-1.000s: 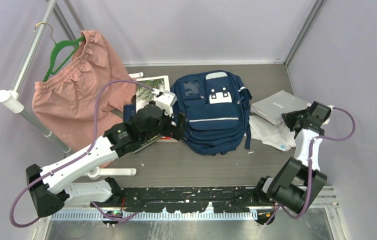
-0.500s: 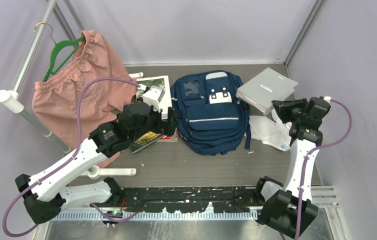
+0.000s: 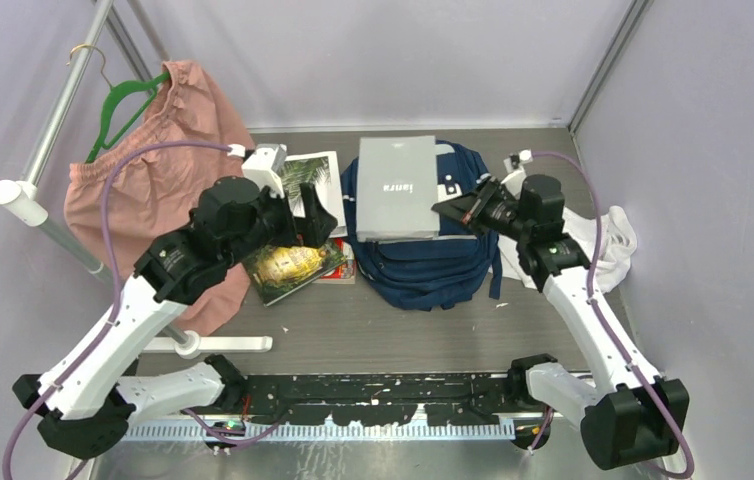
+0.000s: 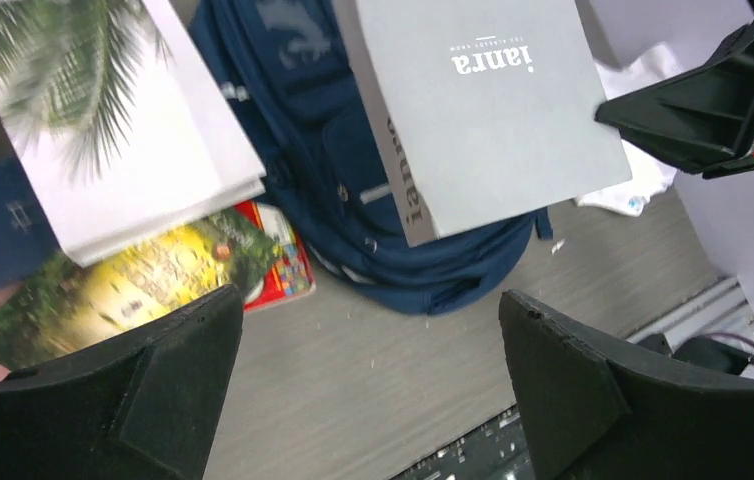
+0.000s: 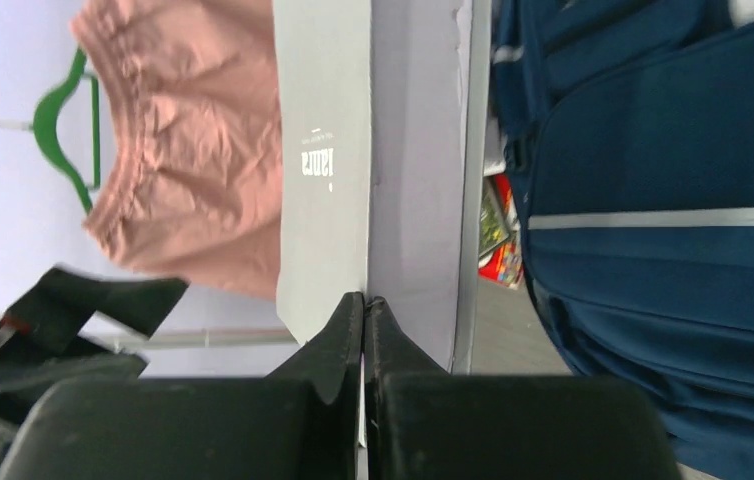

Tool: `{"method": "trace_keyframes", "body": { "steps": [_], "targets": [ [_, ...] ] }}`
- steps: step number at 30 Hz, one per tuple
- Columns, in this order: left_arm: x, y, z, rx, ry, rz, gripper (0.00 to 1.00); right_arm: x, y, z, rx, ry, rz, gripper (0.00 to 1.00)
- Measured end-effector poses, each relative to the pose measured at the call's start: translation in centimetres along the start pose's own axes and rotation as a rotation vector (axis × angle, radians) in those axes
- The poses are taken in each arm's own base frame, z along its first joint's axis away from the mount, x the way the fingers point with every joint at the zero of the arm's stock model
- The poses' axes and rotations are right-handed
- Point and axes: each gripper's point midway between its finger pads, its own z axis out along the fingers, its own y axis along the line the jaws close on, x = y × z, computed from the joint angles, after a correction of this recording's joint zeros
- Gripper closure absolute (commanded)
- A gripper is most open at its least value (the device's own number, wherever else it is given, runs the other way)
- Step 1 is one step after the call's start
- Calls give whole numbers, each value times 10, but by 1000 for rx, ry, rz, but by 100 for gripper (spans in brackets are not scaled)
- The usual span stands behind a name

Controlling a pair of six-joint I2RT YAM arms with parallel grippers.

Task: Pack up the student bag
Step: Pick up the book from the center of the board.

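Note:
The student bag (image 3: pixel 423 265) is a navy backpack lying flat at the table's centre, also seen in the left wrist view (image 4: pixel 303 130) and the right wrist view (image 5: pixel 653 150). A flat grey box (image 3: pixel 396 188) printed "ianra" hangs over the bag's upper half. My right gripper (image 3: pixel 450 210) is shut on its right edge, the cover pinched between the fingertips (image 5: pixel 364 300). The box also shows from the left wrist (image 4: pixel 493 110). My left gripper (image 3: pixel 308 222) hovers left of the bag, open and empty (image 4: pixel 371 305).
Left of the bag lie a white palm-leaf book (image 3: pixel 311 180), a yellow-green book (image 3: pixel 288 265) and a red one (image 3: pixel 338 270). Pink shorts (image 3: pixel 153 190) on a green hanger (image 3: pixel 123 105) hang from a rack at far left. A white cloth (image 3: pixel 603 240) lies at right.
My right arm has swung left, carrying the grey box from the right side to above the bag. The left gripper has drawn up and left, away from the bag, uncovering the books.

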Motion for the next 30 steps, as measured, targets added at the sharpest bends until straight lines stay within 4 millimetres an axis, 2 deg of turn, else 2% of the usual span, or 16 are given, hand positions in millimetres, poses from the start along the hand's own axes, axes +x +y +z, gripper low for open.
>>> {"method": "trace_keyframes", "body": {
  "steps": [3, 5, 8, 10, 15, 20, 30],
  "targets": [
    [27, 15, 13, -3, 79, -61, 0, 26, -7, 6, -45, 85, -1, 99],
    [47, 36, 27, -11, 145, -145, 1, 39, -16, 8, -58, 126, 15, 99],
    [63, 70, 46, -32, 207, -312, 1, 51, -21, 7, -75, 168, 23, 99],
    [69, 78, 55, -4, 239, -394, 1, 54, -18, 4, -93, 179, 15, 99],
    [83, 53, 73, 180, 300, -528, 0, 60, -5, -4, -170, 199, -22, 99],
    [93, 36, 85, 306, 342, -676, 0, 69, -6, -7, -199, 236, -19, 99],
    [57, 10, 83, 506, 253, -751, 2, 73, 17, -15, -314, 278, -22, 99]
  ]
}}
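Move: The gray book, gripped at its right edge by the right gripper, has its middle about 9 cm left of that hand, 4 cm ahead and slightly lower. From the open, empty left gripper the book's middle lies some 14 cm right, 9 cm ahead and 9 cm lower. The blue bag sits under it, about 22 cm right, 2 cm ahead and 23 cm below the left hand; the palm-cover book is 12 cm ahead, 7 cm left and 25 cm below that hand. The gray book, kept in the closed right gripper, is brought roughly 6 cm back and 5 cm left towards the left hand, turning some 20 degrees counter-clockwise. To meet it the open left gripper dips about 12 cm and then climbs back 4, going forward and first left, then right, while it rolls its left side down and tips down, bringing its spread fingers around the book's left edge without closing. ##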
